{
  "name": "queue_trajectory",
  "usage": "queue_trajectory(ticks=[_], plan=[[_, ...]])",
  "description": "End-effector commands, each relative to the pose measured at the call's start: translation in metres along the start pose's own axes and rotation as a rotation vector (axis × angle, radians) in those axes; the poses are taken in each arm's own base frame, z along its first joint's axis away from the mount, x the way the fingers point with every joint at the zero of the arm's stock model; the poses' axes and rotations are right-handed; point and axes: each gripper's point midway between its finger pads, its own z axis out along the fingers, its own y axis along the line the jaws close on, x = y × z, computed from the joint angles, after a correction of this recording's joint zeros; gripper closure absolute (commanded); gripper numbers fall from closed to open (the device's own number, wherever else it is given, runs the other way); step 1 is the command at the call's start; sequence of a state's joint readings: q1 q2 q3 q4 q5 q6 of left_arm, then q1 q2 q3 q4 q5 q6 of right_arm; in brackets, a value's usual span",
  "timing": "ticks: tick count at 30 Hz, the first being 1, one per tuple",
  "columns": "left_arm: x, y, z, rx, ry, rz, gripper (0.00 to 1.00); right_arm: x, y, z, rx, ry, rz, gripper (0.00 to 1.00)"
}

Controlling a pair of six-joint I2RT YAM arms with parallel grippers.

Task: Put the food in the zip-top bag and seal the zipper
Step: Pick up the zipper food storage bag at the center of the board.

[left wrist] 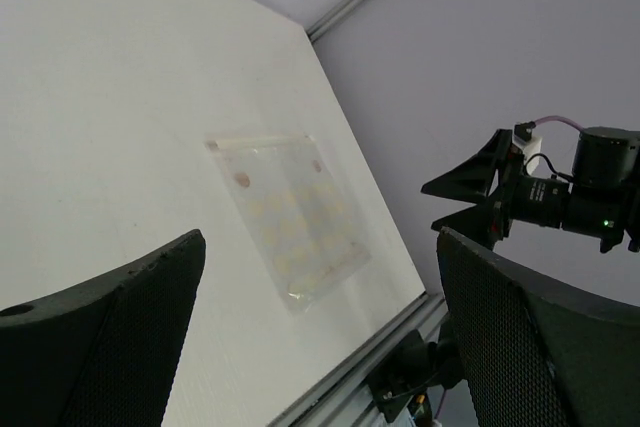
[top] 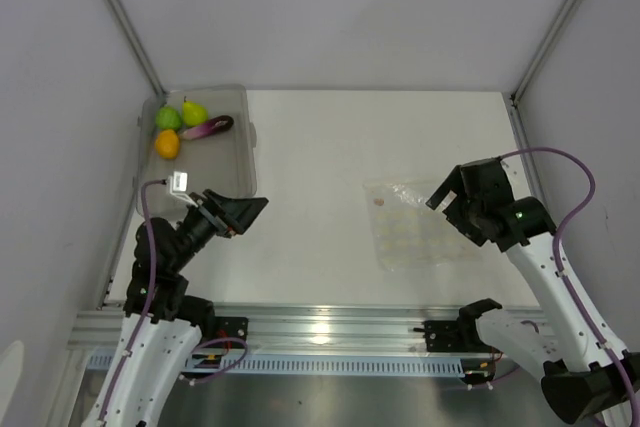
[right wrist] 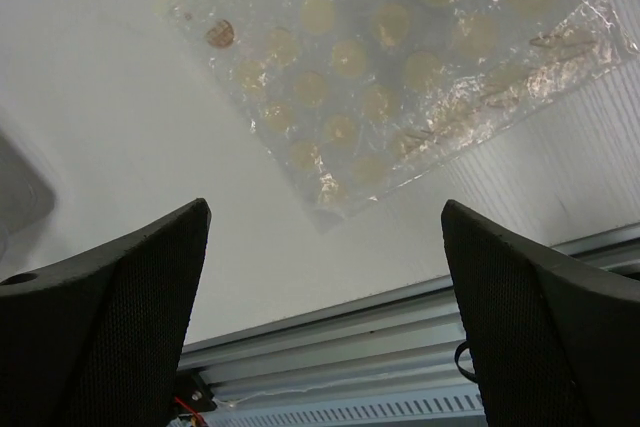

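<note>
The food lies in a grey bin (top: 247, 152) at the back left: a green fruit (top: 168, 118), a pear (top: 195, 112), an eggplant (top: 207, 128) and an orange-yellow fruit (top: 167, 144). The clear zip-top bag (top: 415, 227) lies flat and empty right of centre, its red dot (right wrist: 220, 33) near one corner. A faint strip along its far edge is the zipper (left wrist: 258, 141). My left gripper (top: 243, 212) hovers open just in front of the bin, pointing at the bag (left wrist: 290, 217). My right gripper (top: 447, 202) hangs open over the bag's right side (right wrist: 390, 57), holding nothing.
A metal rail (top: 330, 325) runs along the table's near edge. Grey walls with metal posts close in the table on the left, right and back. The right arm (left wrist: 560, 197) shows in the left wrist view.
</note>
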State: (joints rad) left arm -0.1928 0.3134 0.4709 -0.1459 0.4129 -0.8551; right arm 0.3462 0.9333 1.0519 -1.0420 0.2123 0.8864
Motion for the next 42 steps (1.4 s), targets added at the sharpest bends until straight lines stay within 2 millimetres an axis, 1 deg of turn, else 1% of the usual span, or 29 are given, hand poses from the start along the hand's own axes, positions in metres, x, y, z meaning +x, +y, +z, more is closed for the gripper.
queue_trajectory(ticks=[1, 2, 3, 4, 5, 7, 8, 9, 12, 13, 14, 15, 16, 18, 21, 22, 24, 26, 27, 29, 31, 32, 33, 34, 35, 36, 38, 40, 42], plan=[[0.004, -0.006, 0.007, 0.016, 0.078, -0.009, 0.01, -0.007, -0.006, 0.001, 0.028, -0.034, 0.018, 0.01], [0.009, -0.002, 0.015, 0.018, 0.119, -0.028, 0.0, -0.009, -0.004, -0.001, 0.005, -0.041, -0.019, 0.01], [0.011, -0.016, 0.016, 0.102, 0.144, -0.015, 0.01, -0.008, 0.0, -0.002, -0.023, -0.035, -0.036, 0.01], [0.015, -0.017, 0.018, 0.115, 0.164, -0.05, 0.01, -0.012, 0.007, -0.003, -0.061, -0.054, -0.041, 0.01], [0.021, -0.009, 0.022, 0.08, 0.179, -0.089, 0.0, -0.013, 0.009, -0.005, -0.09, -0.071, -0.053, 0.01], [0.022, -0.004, 0.024, 0.021, 0.191, -0.083, 0.01, -0.016, 0.009, -0.008, -0.1, -0.089, -0.051, 0.01], [0.015, -0.018, 0.025, 0.028, 0.19, -0.056, 0.0, -0.016, 0.008, -0.006, -0.093, -0.087, -0.056, 0.01], [0.018, -0.002, 0.024, -0.072, 0.185, -0.055, 0.01, -0.016, 0.01, -0.005, -0.092, -0.081, -0.063, 0.01], [0.022, -0.014, 0.028, -0.074, 0.198, -0.063, 0.0, -0.007, 0.009, 0.005, -0.078, -0.02, -0.115, 0.01], [0.03, -0.021, 0.03, -0.067, 0.213, -0.059, 0.01, -0.005, 0.01, 0.008, -0.079, -0.006, -0.124, 0.01], [0.03, -0.03, 0.031, -0.067, 0.215, -0.03, 0.01, -0.008, 0.007, 0.01, -0.071, -0.002, -0.105, 0.01], [0.029, -0.037, 0.036, -0.084, 0.216, 0.011, 0.0, -0.005, 0.01, 0.009, -0.096, 0.027, -0.088, 0.01], [0.03, -0.04, 0.037, -0.134, 0.194, 0.088, 0.0, -0.004, 0.01, 0.01, -0.115, 0.043, -0.076, 0.01], [0.038, -0.041, 0.045, -0.165, 0.208, 0.132, 0.01, -0.003, 0.018, 0.005, -0.201, 0.089, -0.034, 0.01], [0.055, -0.074, 0.058, 0.023, 0.262, 0.124, 0.0, -0.001, 0.023, 0.002, -0.268, 0.125, -0.001, 0.01], [0.071, -0.084, 0.065, 0.116, 0.298, 0.1, 0.0, -0.001, 0.024, -0.001, -0.285, 0.122, 0.005, 0.01], [0.078, -0.092, 0.074, 0.158, 0.309, 0.054, 0.0, 0.003, 0.024, -0.001, -0.291, 0.133, 0.012, 0.01], [0.09, -0.087, 0.089, 0.121, 0.332, 0.068, 0.01, 0.004, 0.021, 0.0, -0.276, 0.134, 0.032, 0.01], [0.093, -0.089, 0.1, 0.089, 0.357, 0.089, 0.0, 0.005, 0.025, 0.0, -0.292, 0.145, 0.046, 0.01], [0.096, -0.086, 0.112, 0.043, 0.384, 0.101, 0.0, 0.009, 0.028, 0.003, -0.311, 0.165, 0.058, 0.01], [0.108, -0.077, 0.116, -0.008, 0.426, 0.155, 0.0, 0.015, 0.03, 0.009, -0.311, 0.183, 0.059, 0.01], [0.091, -0.077, 0.129, -0.082, 0.339, 0.213, 0.01, 0.016, 0.028, 0.015, -0.285, 0.174, 0.07, 0.01], [0.087, -0.068, 0.13, -0.145, 0.312, 0.323, 0.0, 0.018, 0.028, 0.019, -0.271, 0.17, 0.07, 0.01], [0.097, -0.065, 0.123, -0.191, 0.329, 0.389, 0.0, 0.024, 0.033, 0.02, -0.273, 0.178, 0.053, 0.01], [0.095, -0.063, 0.127, -0.213, 0.311, 0.407, 0.0, 0.027, 0.034, 0.027, -0.258, 0.186, 0.055, 0.01], [0.096, -0.069, 0.133, -0.168, 0.308, 0.376, 0.0, 0.029, 0.039, 0.03, -0.269, 0.188, 0.049, 0.01], [0.105, -0.065, 0.136, -0.146, 0.334, 0.343, 0.0, 0.035, 0.043, 0.036, -0.265, 0.206, 0.039, 0.01], [0.111, -0.05, 0.144, -0.192, 0.362, 0.248, 0.01, 0.036, 0.045, 0.044, -0.251, 0.213, 0.037, 0.01], [0.121, -0.05, 0.157, -0.135, 0.427, 0.181, 0.0, 0.033, 0.043, 0.05, -0.232, 0.196, 0.044, 0.01]])
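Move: The zipper food storage bag lies flat, its middle about 37 cm to the left hand's right, some 9 cm ahead and 25 cm below. From the right hand the bag's middle is roughly 8 cm ahead, 2 cm to the right and 18 cm below. The tray of food stands about 24 cm ahead of the left hand, 17 cm to its left and 24 cm below. The left hand, open and empty, swings about 18 cm to the right across the bare board towards the bag, dipping, rising again and sinking to end a few centimetres lower; it first draws back slightly, then reaches some 4 cm farther forward than it began, while the wrist rolls left side up by about 25 degrees and turns a little clockwise. The right hand, also wide open, barely shifts at first, then goes about 6 cm left and 4 cm down above the bag, rolling left side up and turning slightly counter-clockwise, and neither hand closes its fingers. ##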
